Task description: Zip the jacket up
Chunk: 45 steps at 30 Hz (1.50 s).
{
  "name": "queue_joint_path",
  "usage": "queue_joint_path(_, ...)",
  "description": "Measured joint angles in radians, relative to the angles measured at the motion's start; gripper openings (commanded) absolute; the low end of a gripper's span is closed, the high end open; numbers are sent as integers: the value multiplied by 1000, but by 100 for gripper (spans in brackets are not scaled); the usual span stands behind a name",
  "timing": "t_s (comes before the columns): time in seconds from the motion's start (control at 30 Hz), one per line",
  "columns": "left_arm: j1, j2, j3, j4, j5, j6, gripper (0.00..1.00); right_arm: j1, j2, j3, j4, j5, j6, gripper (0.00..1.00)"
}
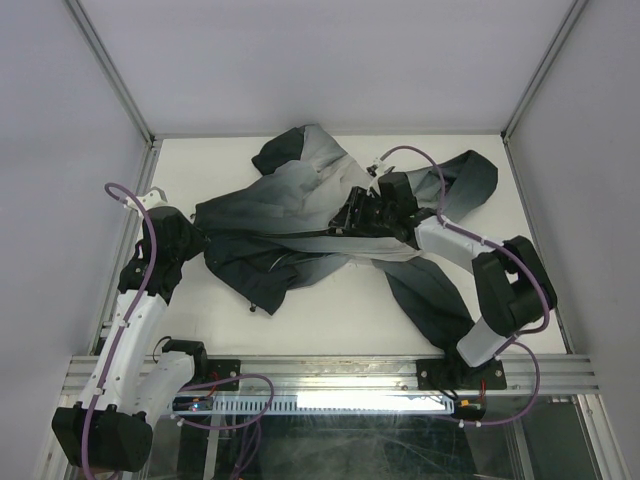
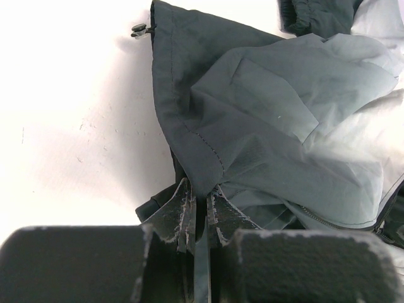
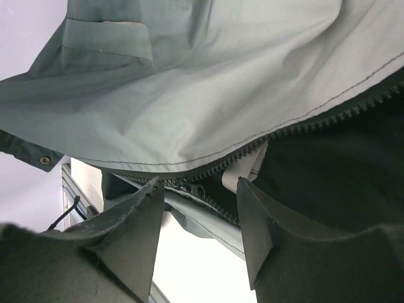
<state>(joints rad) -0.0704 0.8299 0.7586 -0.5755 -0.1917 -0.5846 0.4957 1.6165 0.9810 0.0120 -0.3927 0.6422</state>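
The jacket (image 1: 290, 200) lies crumpled across the middle of the table, light grey fading to dark. My left gripper (image 1: 197, 240) is at its left edge. In the left wrist view that gripper (image 2: 202, 201) is shut on a fold of the dark jacket (image 2: 265, 113) fabric. My right gripper (image 1: 352, 215) hovers over the jacket's centre. In the right wrist view it (image 3: 201, 187) stands open, with the zipper slider (image 3: 197, 189) lying between its fingertips, untouched by either. The dark zipper teeth (image 3: 303, 126) run up to the right under the pale jacket (image 3: 208, 82) cloth.
A dark sleeve (image 1: 430, 300) trails toward the right arm's base. Another dark part (image 1: 475, 180) lies at the back right. A small cord toggle (image 2: 140, 29) pokes out by the hem. The white table (image 1: 330, 320) ends at a metal rail (image 1: 330, 372) in front, and walls enclose it.
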Motion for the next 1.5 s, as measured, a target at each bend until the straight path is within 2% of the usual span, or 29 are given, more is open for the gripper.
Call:
queue_joint_path(0.6, 0, 0, 0, 0, 10, -1, 0, 1, 30, -18, 82, -116, 67, 34)
queue_joint_path(1.03, -1, -7, -3, 0, 10, -1, 0, 12, 49, -23, 109, -122, 72, 28)
queue_joint_path(1.4, -3, -13, -5, 0, 10, -1, 0, 23, 85, -23, 111, -116, 72, 15)
queue_joint_path(1.5, -3, -16, -5, 0, 10, -1, 0, 25, 85, -23, 111, -112, 71, 14)
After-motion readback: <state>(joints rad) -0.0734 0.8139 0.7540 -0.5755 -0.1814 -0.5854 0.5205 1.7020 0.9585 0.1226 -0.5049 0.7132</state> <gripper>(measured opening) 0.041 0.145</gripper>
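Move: The zipper pull sits just off the right fingertips, about 3 cm to the right hand's left, 1 cm back and 2 cm lower. Beside the pull, a pale fabric tab is some 3 cm ahead, 2 cm left and 3 cm below that hand. The jacket's gripped hem is roughly 30 cm to its left, 5 cm back and 5 cm higher. From the left hand, the pull is about 27 cm right, 4 cm ahead and 7 cm lower. The zipper pull is brought between the right fingertips: the half-open right hand eases left and slightly back, then sinks in the later part, some 3 to 4 cm in all, tilting a little. Its fingers close steadily until only a narrow gap is left around the pull. The left hand stays put, still pinching the hem. ##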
